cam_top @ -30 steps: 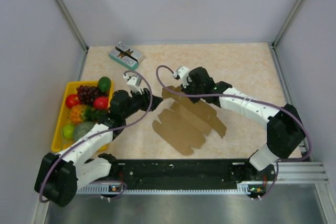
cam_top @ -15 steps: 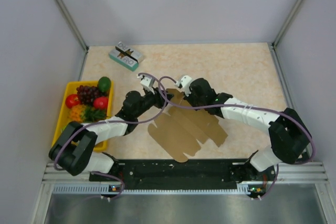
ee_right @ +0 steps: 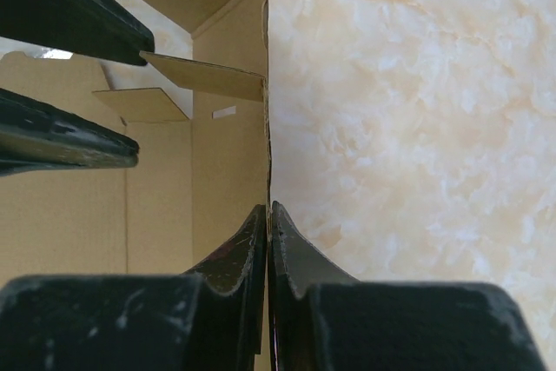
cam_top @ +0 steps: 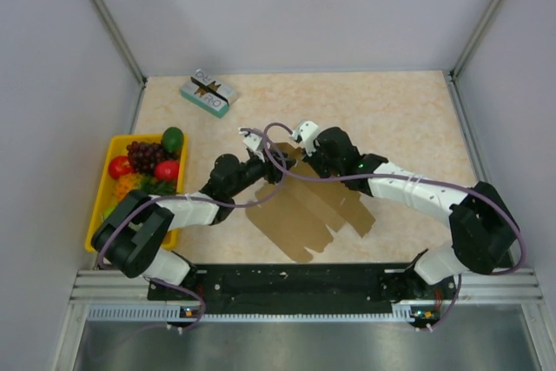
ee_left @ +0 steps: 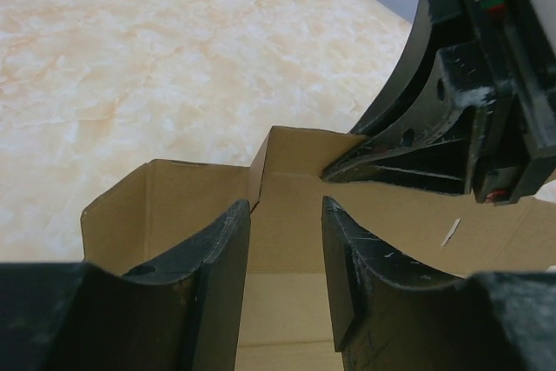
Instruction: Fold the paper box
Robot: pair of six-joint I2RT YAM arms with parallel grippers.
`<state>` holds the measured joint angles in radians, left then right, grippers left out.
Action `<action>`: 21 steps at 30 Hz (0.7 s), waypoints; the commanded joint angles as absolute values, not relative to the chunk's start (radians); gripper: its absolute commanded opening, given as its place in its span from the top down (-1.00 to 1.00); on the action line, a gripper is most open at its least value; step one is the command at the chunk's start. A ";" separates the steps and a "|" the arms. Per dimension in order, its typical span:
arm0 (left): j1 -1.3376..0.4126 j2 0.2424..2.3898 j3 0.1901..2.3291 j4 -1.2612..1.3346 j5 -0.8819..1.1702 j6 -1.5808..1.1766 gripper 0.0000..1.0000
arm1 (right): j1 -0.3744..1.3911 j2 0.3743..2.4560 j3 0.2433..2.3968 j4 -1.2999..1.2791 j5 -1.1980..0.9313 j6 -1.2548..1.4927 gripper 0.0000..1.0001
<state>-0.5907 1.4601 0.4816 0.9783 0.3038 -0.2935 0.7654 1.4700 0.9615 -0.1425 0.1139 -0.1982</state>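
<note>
The paper box (cam_top: 306, 208) is a flat brown cardboard sheet with tabs, lying mid-table with its far edge lifted. My right gripper (ee_right: 270, 208) is shut on that lifted edge, pinching the thin wall (ee_right: 228, 128) upright; from above it (cam_top: 298, 162) sits at the sheet's far corner. My left gripper (ee_left: 285, 206) is open and hovers low over the inner panel (ee_left: 174, 206), its fingertips on either side of a raised flap. From above, the left gripper (cam_top: 274, 165) is close beside the right one. Its fingers (ee_right: 74, 141) show at the left of the right wrist view.
A yellow tray (cam_top: 92, 225) of plastic fruit stands at the left table edge. A small teal-and-white printed box (cam_top: 208, 93) lies at the back left. Grey walls enclose the table on three sides.
My left arm has reached right, from beside the tray to the box's far corner next to the right gripper. The right gripper kept its hold and barely moved.
</note>
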 commanded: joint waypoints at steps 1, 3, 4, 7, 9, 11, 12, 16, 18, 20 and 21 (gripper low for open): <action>-0.621 1.489 0.540 0.960 0.223 -0.192 0.20 | 0.778 1.413 0.965 -0.092 0.094 -0.183 0.92; -0.621 1.497 0.538 0.962 0.196 -0.186 0.27 | 0.779 1.407 0.966 -0.092 0.083 -0.176 0.91; -0.623 1.499 0.528 0.971 0.171 -0.186 0.31 | 0.779 1.405 0.965 -0.091 0.080 -0.173 0.91; -0.624 1.494 0.508 1.025 0.131 -0.198 0.44 | 0.779 1.401 0.960 -0.094 0.069 -0.164 0.90; -0.624 1.496 0.508 1.041 0.118 -0.202 0.50 | 0.779 1.394 0.957 -0.094 0.063 -0.158 0.88; -0.624 1.503 0.514 1.057 0.124 -0.206 0.59 | 0.779 1.393 0.953 -0.094 0.063 -0.155 0.88; -0.626 1.512 0.520 1.063 0.132 -0.203 0.65 | 0.781 1.391 0.951 -0.095 0.063 -0.153 0.86; -0.629 1.523 0.509 1.086 0.135 -0.190 0.89 | 0.781 1.391 0.972 -0.126 0.116 -0.132 0.62; -0.629 1.523 0.486 1.109 0.133 -0.193 0.94 | 0.779 1.381 0.980 -0.161 0.132 -0.118 0.40; -0.629 1.525 0.476 1.140 0.138 -0.196 1.00 | 0.779 1.350 0.971 -0.172 0.123 -0.112 0.36; -0.630 1.525 0.469 1.143 0.140 -0.196 1.00 | 0.781 1.338 0.965 -0.173 0.118 -0.110 0.36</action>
<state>-0.6254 1.5200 0.4908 1.0191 0.1410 -0.2054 0.7658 1.4197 0.9615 -0.1677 0.1066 -0.1402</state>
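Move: The paper box's corner flap stands just beyond the left hand's open fingers, about 2 cm ahead, 2 cm right and level. From that hand, the wing flap is some 6 cm ahead, straight out and 4 cm lower; the wall edge is roughly 1 cm back, 6 cm right and 4 cm lower. The right hand still pinches the wall edge between its fingertips, with the corner flap about 3 cm ahead, 4 cm left and 4 cm above it. Left eases about 2 cm forward, slightly down, pinching the corner flap; right rises slightly, opening off the wall edge. ##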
